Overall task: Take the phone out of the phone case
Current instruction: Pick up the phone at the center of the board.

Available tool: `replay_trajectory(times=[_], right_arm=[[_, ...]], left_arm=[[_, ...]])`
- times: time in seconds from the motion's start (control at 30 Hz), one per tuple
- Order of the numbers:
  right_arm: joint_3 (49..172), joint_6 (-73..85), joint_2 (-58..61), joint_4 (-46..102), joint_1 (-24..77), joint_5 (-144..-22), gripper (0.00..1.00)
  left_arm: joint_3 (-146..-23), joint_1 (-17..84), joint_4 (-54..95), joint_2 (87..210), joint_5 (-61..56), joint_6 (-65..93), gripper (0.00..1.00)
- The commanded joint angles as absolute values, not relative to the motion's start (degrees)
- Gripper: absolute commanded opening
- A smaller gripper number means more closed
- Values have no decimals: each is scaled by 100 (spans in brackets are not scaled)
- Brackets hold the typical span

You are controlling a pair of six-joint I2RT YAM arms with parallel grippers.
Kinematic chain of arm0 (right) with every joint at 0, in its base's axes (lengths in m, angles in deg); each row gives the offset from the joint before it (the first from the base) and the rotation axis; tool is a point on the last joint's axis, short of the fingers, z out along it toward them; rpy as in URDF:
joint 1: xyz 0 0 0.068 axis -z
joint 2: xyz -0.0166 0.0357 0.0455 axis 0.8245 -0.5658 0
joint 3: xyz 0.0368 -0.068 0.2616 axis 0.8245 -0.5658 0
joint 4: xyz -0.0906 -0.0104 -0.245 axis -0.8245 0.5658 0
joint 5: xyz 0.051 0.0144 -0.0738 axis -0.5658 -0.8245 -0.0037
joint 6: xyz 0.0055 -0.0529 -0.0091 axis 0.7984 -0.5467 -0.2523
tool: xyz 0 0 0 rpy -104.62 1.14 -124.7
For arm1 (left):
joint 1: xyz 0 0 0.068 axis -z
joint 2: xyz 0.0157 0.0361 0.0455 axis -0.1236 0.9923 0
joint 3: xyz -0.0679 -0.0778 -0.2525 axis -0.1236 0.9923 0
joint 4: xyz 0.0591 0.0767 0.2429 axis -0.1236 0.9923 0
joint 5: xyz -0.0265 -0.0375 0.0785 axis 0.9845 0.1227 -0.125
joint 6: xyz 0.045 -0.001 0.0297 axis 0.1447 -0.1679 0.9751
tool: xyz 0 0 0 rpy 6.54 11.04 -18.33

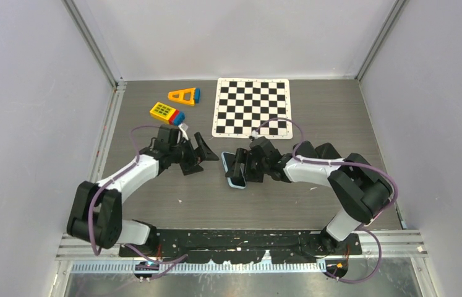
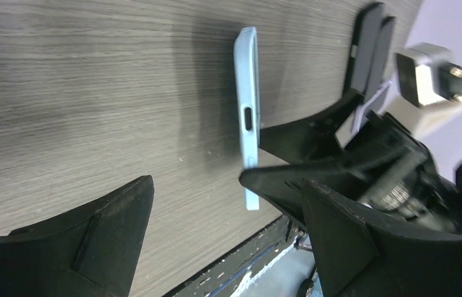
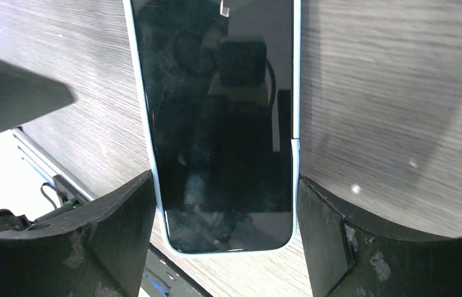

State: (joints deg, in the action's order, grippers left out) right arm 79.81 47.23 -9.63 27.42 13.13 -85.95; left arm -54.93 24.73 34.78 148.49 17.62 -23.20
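The phone [image 1: 236,181] has a dark screen facing up and sits in a light blue phone case [image 3: 294,93] at the middle of the table. My right gripper [image 1: 239,166] straddles its near end. In the right wrist view both fingers [image 3: 123,216] press against the case's long sides, so the right gripper [image 3: 225,185] is shut on the cased phone. Whether the phone rests on the table or hangs just above it cannot be told. My left gripper [image 1: 202,154] is open and holds nothing, a short way left of the phone. The left wrist view shows the case [image 2: 248,117] edge-on beyond the left gripper [image 2: 227,185].
A black-and-white checkerboard mat [image 1: 252,106] lies at the back centre. A yellow triangular toy [image 1: 184,96] and a yellow block with a blue end [image 1: 166,112] lie at the back left. Grey walls enclose the table on three sides.
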Motion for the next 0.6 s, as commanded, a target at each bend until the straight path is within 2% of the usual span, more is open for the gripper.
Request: replay_trajectory(times=[0.0, 0.2, 0.33, 0.4, 0.57], right_arm=[[8399, 4768, -1107, 1637, 1210, -9071, 38], [8513, 4803, -1424, 1383, 1168, -9303, 37], [8524, 4801, -1550, 1310, 1160, -9381, 37], [8523, 4795, -1605, 1295, 1165, -9388, 37], [8512, 4812, -1662, 1263, 1160, -9461, 36]], left_arm=[[-5758, 2530, 3072, 15332, 1317, -2808, 90], [-5896, 2956, 2293, 16124, 1406, -2985, 89], [-6054, 3075, 2330, 16574, 977, -3130, 87], [-5995, 3076, 2274, 16718, 770, -3393, 82], [-5712, 3145, 1628, 16784, 589, -3713, 61]])
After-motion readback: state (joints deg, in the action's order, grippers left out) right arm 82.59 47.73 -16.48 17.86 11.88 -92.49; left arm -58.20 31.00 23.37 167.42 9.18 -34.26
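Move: The phone, already held off the table in my right hand, has its middle about 9 cm to the right of my left hand, level with it fore and aft, and some 7 cm below. From my right hand its middle is about 3 cm ahead and 2 cm to the left. Counted from my left hand, the checkerboard is centred about 22 cm ahead and 16 cm right, and the toy block about 20 cm ahead and 15 cm left, both 11 cm lower. I sink my open left hand about 7 cm, working some 3.5 cm to the right and as much forward, so that its fingers come astride the phone's left edge, then begin to close, one over the screen and one behind. Meanwhile my right hand keeps its pinch on the phone's long sides and carries it about 4 cm left into that gap, slowing as it goes and turning slightly. ##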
